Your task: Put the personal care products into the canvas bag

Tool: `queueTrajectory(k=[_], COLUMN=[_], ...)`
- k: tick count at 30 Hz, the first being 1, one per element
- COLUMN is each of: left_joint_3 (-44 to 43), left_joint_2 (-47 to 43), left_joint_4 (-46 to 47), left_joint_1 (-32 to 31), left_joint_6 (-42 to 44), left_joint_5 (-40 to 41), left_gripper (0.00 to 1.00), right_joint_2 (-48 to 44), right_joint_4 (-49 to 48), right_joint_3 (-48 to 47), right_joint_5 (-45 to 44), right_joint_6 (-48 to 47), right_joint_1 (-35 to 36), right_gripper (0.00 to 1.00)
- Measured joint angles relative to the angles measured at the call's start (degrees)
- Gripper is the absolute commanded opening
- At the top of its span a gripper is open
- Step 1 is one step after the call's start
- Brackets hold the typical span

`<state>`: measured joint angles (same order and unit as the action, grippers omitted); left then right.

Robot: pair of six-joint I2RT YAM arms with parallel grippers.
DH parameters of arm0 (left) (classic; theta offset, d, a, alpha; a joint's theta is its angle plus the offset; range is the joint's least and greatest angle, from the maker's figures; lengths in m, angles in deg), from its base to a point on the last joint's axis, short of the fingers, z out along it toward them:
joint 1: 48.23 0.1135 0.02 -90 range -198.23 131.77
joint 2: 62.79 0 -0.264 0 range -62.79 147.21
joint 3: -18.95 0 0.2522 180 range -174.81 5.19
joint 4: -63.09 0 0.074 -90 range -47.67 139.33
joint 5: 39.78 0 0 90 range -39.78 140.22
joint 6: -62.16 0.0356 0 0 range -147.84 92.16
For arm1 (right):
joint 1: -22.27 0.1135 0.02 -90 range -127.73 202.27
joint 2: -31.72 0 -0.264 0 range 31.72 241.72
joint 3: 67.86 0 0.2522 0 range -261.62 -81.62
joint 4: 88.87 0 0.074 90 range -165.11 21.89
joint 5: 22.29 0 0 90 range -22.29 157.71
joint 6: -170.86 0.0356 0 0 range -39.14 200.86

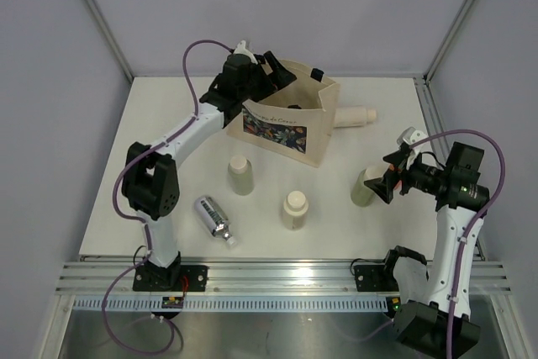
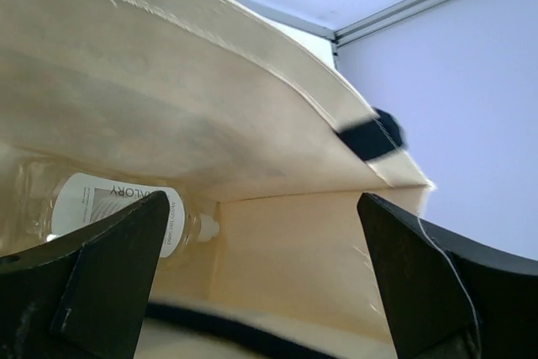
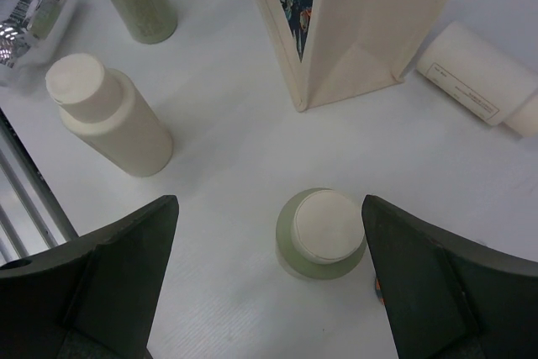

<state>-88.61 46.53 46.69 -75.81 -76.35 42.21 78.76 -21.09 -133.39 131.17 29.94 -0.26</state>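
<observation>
The canvas bag (image 1: 290, 124) stands upright at the back middle of the table. My left gripper (image 1: 276, 70) is open and empty over the bag's mouth. In the left wrist view my left gripper (image 2: 262, 199) looks into the bag (image 2: 277, 250), where a clear bottle with a white label (image 2: 113, 206) lies. My right gripper (image 1: 392, 177) is open just right of an upright pale green bottle (image 1: 366, 187). In the right wrist view that bottle (image 3: 324, 233) stands between my open fingers (image 3: 269, 203), nearer the right one and untouched.
Another pale green bottle (image 1: 240, 174) and a beige bottle (image 1: 294, 209) stand in front of the bag. A silver bottle (image 1: 213, 218) lies front left. A cream-white bottle (image 1: 357, 115) lies right of the bag. Metal rails run along the near edge.
</observation>
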Motion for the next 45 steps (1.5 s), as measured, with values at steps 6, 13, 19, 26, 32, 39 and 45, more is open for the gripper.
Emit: queueTrajectory(k=[6, 13, 19, 26, 32, 39, 45], left_joint_3=[0.24, 1.62, 9.11, 27.87, 42.12, 51.32, 53.18], left_joint_2=[-6.25, -15.13, -29.29, -53.68, -71.73, -83.82, -85.33], left_joint_4=[-0.66, -5.05, -10.78, -12.13, -14.23, -15.56, -18.29], left_joint_1=[0.90, 1.03, 1.03, 1.07, 1.07, 1.09, 1.09], left_joint_6=[4.31, 14.47, 26.47, 36.65, 39.10, 37.73, 36.54], left_joint_5=[-3.34, -7.63, -7.10, -5.88, -3.28, 0.35, 1.97], left_gripper=[0.99, 0.99, 0.99, 0.99, 0.99, 0.99, 0.99], right_joint_2=[2.38, 5.14, 4.96, 3.85, 4.33, 11.41, 16.00], right_joint_4=[4.92, 7.67, 9.88, 3.80, -4.98, -11.67, -14.84], right_joint_3=[-7.04, -9.33, -9.31, -2.54, 1.81, 3.37, 4.24], right_joint_5=[-1.88, -10.75, -18.23, -31.34, -41.68, -45.44, -46.14], right_joint_6=[0.33, 6.05, 6.75, 13.40, 20.68, 25.66, 28.00], right_joint_1=[0.00, 0.15, 3.23, 14.21, 19.10, 23.12, 24.35], right_gripper=[0.99, 1.00, 1.00, 1.00, 1.00, 0.99, 0.99])
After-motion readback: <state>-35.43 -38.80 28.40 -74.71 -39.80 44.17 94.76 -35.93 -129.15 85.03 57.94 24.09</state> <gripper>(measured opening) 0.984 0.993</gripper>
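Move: The left hand is empty at the canvas bag's mouth, the bag's middle 3 cm ahead, 1 cm right and 13 cm below. From that hand the silver bottle lies about 27 cm back, 20 cm left, 23 cm down; the left green bottle 17 back, 12 left. The right hand has the right green bottle 6 cm ahead, 1 cm right, 17 cm below, the orange bottle 10 ahead, 8 right, the cream bottle level ahead, 19 left. The open left fingers come out of the bag's mouth, up about 13 cm while swinging roughly 30 cm back and 20 cm left, then sink 10 cm over the silver bottle as the wrist levels. The open right hand lifts slightly and shifts right, then drops about 11 cm and goes forward, tipping down and turning clockwise to bring its fingers around the right green bottle's cap, not closing. ##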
